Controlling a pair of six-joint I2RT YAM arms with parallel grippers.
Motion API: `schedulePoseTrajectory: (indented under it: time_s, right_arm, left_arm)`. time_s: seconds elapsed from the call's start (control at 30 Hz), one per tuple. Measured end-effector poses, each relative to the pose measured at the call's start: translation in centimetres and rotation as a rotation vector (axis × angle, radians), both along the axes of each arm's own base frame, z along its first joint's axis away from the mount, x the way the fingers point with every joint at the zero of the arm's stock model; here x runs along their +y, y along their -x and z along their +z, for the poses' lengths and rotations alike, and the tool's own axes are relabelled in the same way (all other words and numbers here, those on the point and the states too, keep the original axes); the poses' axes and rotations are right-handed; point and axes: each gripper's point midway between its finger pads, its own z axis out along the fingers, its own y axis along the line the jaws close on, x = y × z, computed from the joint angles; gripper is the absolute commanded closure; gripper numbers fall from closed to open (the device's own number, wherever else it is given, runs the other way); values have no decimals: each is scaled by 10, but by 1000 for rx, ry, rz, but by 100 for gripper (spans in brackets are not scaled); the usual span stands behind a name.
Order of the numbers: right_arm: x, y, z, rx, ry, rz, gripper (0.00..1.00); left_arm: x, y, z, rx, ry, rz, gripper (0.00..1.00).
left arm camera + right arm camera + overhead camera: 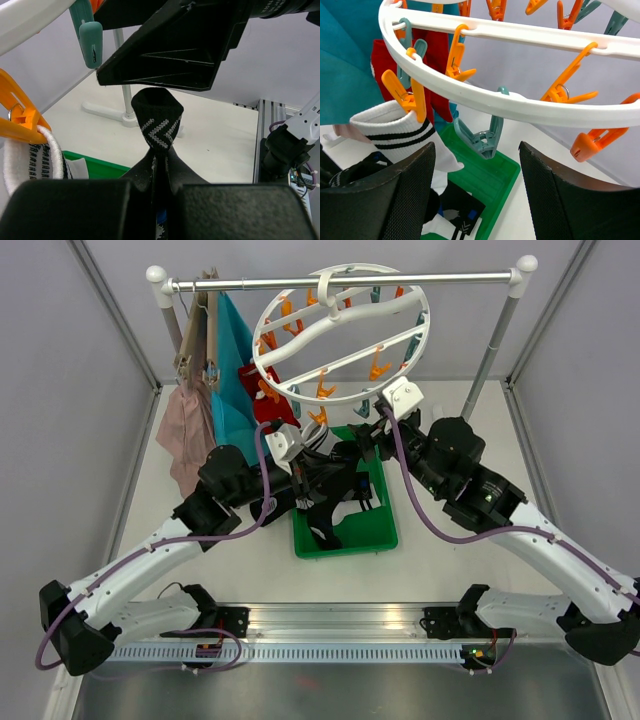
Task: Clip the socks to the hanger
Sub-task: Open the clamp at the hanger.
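The white ring hanger (340,330) hangs from the rail, with orange and teal clips under it. My left gripper (160,155) is shut on a black sock with white chevron marks (157,117), whose top bulges above the fingertips. It is held above the green tray, just below my right gripper (365,435). My right gripper (476,147) is open and empty, with a hanging teal clip (482,137) between its fingers. A white sock with black stripes (402,130) is clipped in an orange clip. A red sock (437,60) hangs behind it. More socks (457,210) lie in the tray.
A green tray (375,530) sits on the table under the hanger. A teal cloth (235,370) and a pink garment (190,430) hang at the rail's left end. The rack's right post (490,350) stands behind my right arm.
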Motion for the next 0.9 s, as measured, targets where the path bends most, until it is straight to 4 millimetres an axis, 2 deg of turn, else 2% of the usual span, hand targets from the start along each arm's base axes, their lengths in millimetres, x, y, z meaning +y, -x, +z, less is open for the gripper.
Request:
schedulePoseTrajectory:
  time_s: [0.2, 0.43, 0.63, 0.73, 0.83, 0.9]
  right_arm:
    - [2, -9, -1, -6, -1, -7, 26]
    - [5, -9, 4, -21, -18, 7, 26]
    - [9, -9, 9, -33, -38, 23, 34]
    - [11, -10, 7, -30, -37, 28, 45]
    - [14, -11, 3, -17, -35, 31, 65]
    - [16, -13, 1, -9, -34, 31, 72]
  left_arm:
    - [0, 0, -2, 6, -6, 0, 98]
    - [0, 0, -5, 16, -16, 1, 98]
    - [1, 0, -5, 16, -16, 3, 98]
    - [1, 0, -5, 16, -16, 5, 98]
    - [1, -2, -5, 16, -14, 15, 98]
    - [2, -4, -6, 17, -14, 24, 98]
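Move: The teal clamp on the hanger's rim hangs between my open right fingers, about 2 cm ahead, 2 cm to the left and 1 cm above. The orange clamp holding the white sock is some 10 cm left and level ahead; another orange clamp on the crossbar lies about 5 cm ahead, 9 cm left. The black sock's cuff is roughly 3 cm back, 6 cm left and 5 cm below. From my left hand, the teal clamp is about 8 cm ahead, 5 cm right, 7 cm up. I ease my right hand in around the teal clamp, first about 1 cm forward, then some 1.5 cm left with a slight rise that I give back. Late on, my right fingers close from wide open to about half that gap and pinch the clamp's two handles from either side. My left hand stays put, still gripping the black sock just below. ##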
